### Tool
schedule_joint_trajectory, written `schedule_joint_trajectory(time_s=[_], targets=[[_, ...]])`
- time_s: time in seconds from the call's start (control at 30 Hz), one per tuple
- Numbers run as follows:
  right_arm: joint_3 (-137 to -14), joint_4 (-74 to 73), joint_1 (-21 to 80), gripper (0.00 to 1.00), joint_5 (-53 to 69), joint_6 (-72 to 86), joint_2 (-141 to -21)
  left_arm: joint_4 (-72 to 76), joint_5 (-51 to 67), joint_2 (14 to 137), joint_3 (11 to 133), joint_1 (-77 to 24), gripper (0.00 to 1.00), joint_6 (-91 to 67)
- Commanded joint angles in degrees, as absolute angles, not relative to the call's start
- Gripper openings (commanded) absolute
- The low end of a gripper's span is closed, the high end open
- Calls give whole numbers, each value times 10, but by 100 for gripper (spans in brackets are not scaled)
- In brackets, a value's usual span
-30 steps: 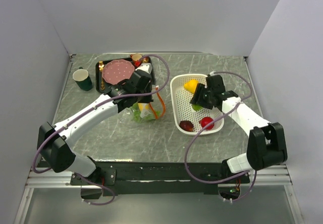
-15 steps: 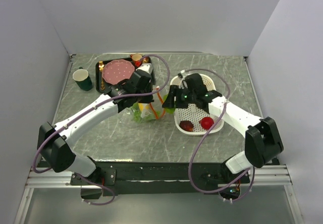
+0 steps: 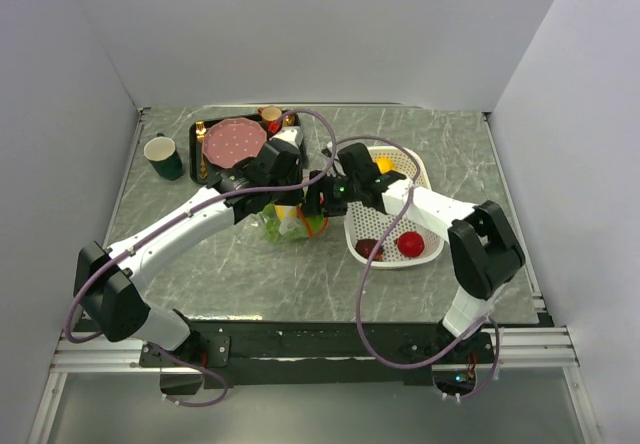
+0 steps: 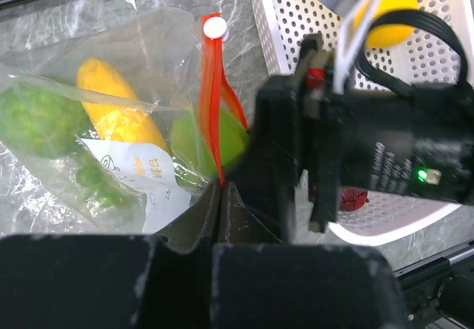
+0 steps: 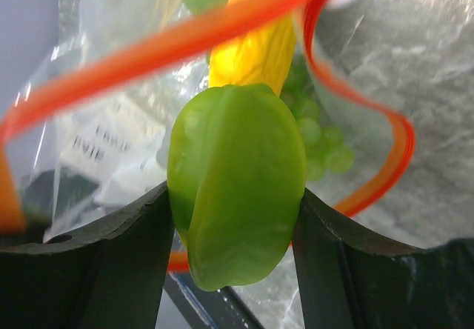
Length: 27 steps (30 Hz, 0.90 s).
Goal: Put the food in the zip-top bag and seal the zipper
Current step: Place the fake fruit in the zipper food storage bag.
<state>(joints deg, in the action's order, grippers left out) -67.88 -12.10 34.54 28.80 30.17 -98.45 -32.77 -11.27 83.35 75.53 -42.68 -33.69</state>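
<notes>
The clear zip-top bag [image 4: 148, 40] lies left of the basket, and its orange-red zipper [image 4: 212, 84] is spread in a loop. My left gripper [image 4: 221, 185] is shut on one end of that strip and holds the mouth up. Inside the bag lie yellow corn [image 4: 118, 110] and green pieces [image 4: 33, 118]. My right gripper [image 5: 235, 195] is shut on a smooth green food piece [image 5: 237, 173] right at the bag's mouth, within the zipper [image 5: 170, 47] loop. From above, the right gripper [image 3: 318, 200] meets the bag [image 3: 285, 224].
The white perforated basket [image 3: 425, 179] on the right holds a yellow lemon [image 3: 384, 167], a red piece [image 3: 410, 243] and a dark purple one [image 3: 370, 249]. At the back left stand a black tray with a pink plate [image 3: 235, 142] and a green cup [image 3: 164, 156].
My right gripper has swung left from the basket to the bag's mouth, carrying the green piece. The left arm has kept its hold and place.
</notes>
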Motion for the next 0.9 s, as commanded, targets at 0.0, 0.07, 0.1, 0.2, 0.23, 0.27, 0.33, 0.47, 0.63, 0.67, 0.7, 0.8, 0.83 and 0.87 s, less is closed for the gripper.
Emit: schedule_joint_trajectory(time_s=[0.0, 0.07, 0.1, 0.2, 0.23, 0.27, 0.33, 0.47, 0.63, 0.67, 0.7, 0.8, 0.83, 0.87], targets=[[-728, -95, 351, 46, 302, 305, -1005, -315, -103, 809, 759, -425, 1, -338], [-738, -88, 352, 54, 312, 312, -1012, -312, -92, 806, 761, -423, 1, -342], [-740, -82, 351, 60, 315, 315, -1017, -309, -90, 805, 762, -423, 1, -343], [-723, -52, 353, 76, 329, 327, -1012, -305, -91, 797, 766, -422, 1, -345], [-720, -54, 352, 79, 324, 328, -1010, -307, -94, 796, 769, -421, 1, -345], [-715, -59, 353, 85, 314, 322, -1007, -308, -99, 796, 773, -420, 1, -345], [-710, -75, 352, 88, 284, 313, -999, -312, -104, 791, 776, -419, 1, -345], [-693, -98, 351, 92, 215, 306, -974, -307, -117, 777, 771, -417, 1, -351], [-642, -128, 335, 93, 59, 306, -881, -314, -154, 759, 766, -410, 1, -357], [-633, -138, 330, 93, 36, 308, -851, -315, -159, 756, 763, -409, 1, -359], [-623, -141, 324, 94, 23, 305, -836, -313, -166, 748, 759, -403, 1, -361], [-592, -153, 299, 96, -44, 304, -791, -289, -150, 737, 734, -387, 1, -362], [-586, -162, 281, 97, -65, 306, -786, -290, -139, 737, 731, -383, 1, -366], [-589, -194, 273, 100, -106, 322, -788, -289, -135, 738, 732, -381, 1, -367]])
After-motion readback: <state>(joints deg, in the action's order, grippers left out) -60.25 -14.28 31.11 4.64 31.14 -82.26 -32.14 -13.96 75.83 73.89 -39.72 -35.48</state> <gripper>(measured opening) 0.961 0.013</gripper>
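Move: The right hand holds the green pepper already in the zip bag's open mouth, with the bag's middle some 7 cm to its left, 3 cm back and about 5 cm below. The yellow corn lies in the bag roughly 6 cm left of that hand and level with it; the white basket's middle is about 22 cm to its right, straight across. From the left hand, which pinches the zipper edge, the bag's middle is roughly 3 cm back and 6 cm below. Leftward and slightly forward, the right hand eases the pepper a last couple of centimetres into the bag and spreads its fingers to let go, then backs out rightward about 10 cm to the basket's near rim, rising some 4 cm and swinging clockwise. The left hand keeps its pinch on the zipper edge, lifting it about 4 cm and drifting left late on. ##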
